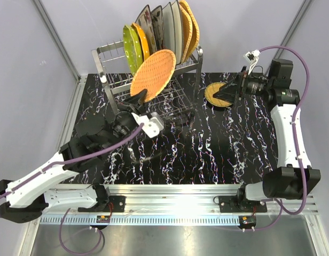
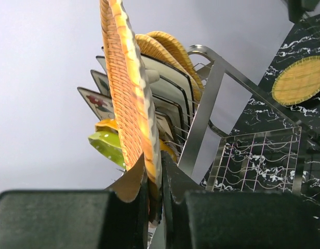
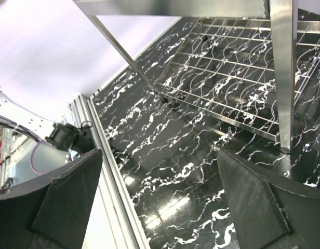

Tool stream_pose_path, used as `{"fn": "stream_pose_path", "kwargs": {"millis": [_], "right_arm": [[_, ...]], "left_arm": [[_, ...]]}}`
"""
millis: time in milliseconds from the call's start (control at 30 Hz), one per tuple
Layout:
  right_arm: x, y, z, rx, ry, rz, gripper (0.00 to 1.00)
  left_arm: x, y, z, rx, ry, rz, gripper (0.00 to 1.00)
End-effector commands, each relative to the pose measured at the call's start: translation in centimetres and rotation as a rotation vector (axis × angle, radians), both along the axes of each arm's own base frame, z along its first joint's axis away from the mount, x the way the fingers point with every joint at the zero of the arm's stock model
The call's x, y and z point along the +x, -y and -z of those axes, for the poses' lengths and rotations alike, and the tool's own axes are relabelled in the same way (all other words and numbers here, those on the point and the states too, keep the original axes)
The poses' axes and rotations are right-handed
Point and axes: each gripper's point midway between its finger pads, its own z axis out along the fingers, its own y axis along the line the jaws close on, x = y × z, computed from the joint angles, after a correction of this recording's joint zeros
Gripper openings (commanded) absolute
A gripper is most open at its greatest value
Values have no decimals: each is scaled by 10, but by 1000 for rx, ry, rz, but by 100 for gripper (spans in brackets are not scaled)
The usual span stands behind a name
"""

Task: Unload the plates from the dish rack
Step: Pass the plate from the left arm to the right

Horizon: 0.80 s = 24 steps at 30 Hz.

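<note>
My left gripper [image 1: 141,99] is shut on the lower rim of a round woven orange plate [image 1: 153,74], holding it up on edge in front of the dish rack [image 1: 108,54]. In the left wrist view the plate [image 2: 130,93] rises from between the closed fingers [image 2: 183,181]. Several plates stand in the rack's top row: a lime-green one [image 1: 131,48], an orange one [image 1: 142,40], floral and white ones [image 1: 160,25], and woven ones [image 1: 190,26]. A small woven plate [image 1: 214,95] lies flat on the table, and my right gripper [image 1: 229,93] hovers open above it.
The black marbled table [image 1: 207,149] stretches between the rack and the aluminium rail [image 1: 170,189] at the near edge. The right wrist view shows the rack's lower wire shelf [image 3: 227,67], two steel legs [image 3: 282,78] and the rail [image 3: 105,171]. Grey walls enclose the back and sides.
</note>
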Motion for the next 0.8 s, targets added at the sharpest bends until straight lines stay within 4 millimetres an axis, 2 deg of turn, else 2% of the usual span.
{"fn": "stream_pose_path", "kwargs": {"millis": [0, 133, 267, 367, 767], "right_arm": [[-9, -5, -26, 41, 32, 7, 100], [-7, -4, -34, 55, 3, 57, 100], [-13, -6, -53, 104, 19, 74, 100], [-15, -9, -57, 161, -56, 75, 100], [-18, -12, -61, 214, -123, 71, 100]], "left_arm": [[-7, -6, -23, -13, 103, -21, 0], [-10, 8, -4, 60, 107, -2, 0], [-12, 19, 11, 140, 124, 2, 0], [-13, 26, 21, 192, 133, 10, 0], [-12, 64, 79, 427, 144, 47, 0]]}}
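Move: The left gripper already holds the orange woven plate by its rim. The open right gripper, its goal, lies about 28 cm to its right, 10 cm ahead and 12 cm lower; the green plate in the rack stands some 17 cm ahead and 4 cm left, about 3 cm lower. From the right gripper, the orange plate's middle is about 24 cm left, 5 cm back and 13 cm up; the yellow plate lies 15 cm ahead, 4 cm right and 35 cm down. Keep the orange plate's rim pinched and lower the left gripper about 9 cm while carrying it some 6 cm right, towards the right gripper, rolling the hand about 25 degrees with its left side rising. Meanwhile raise the empty right gripper roughly 5 cm, tilting it slightly and keeping its fingers wide open. ##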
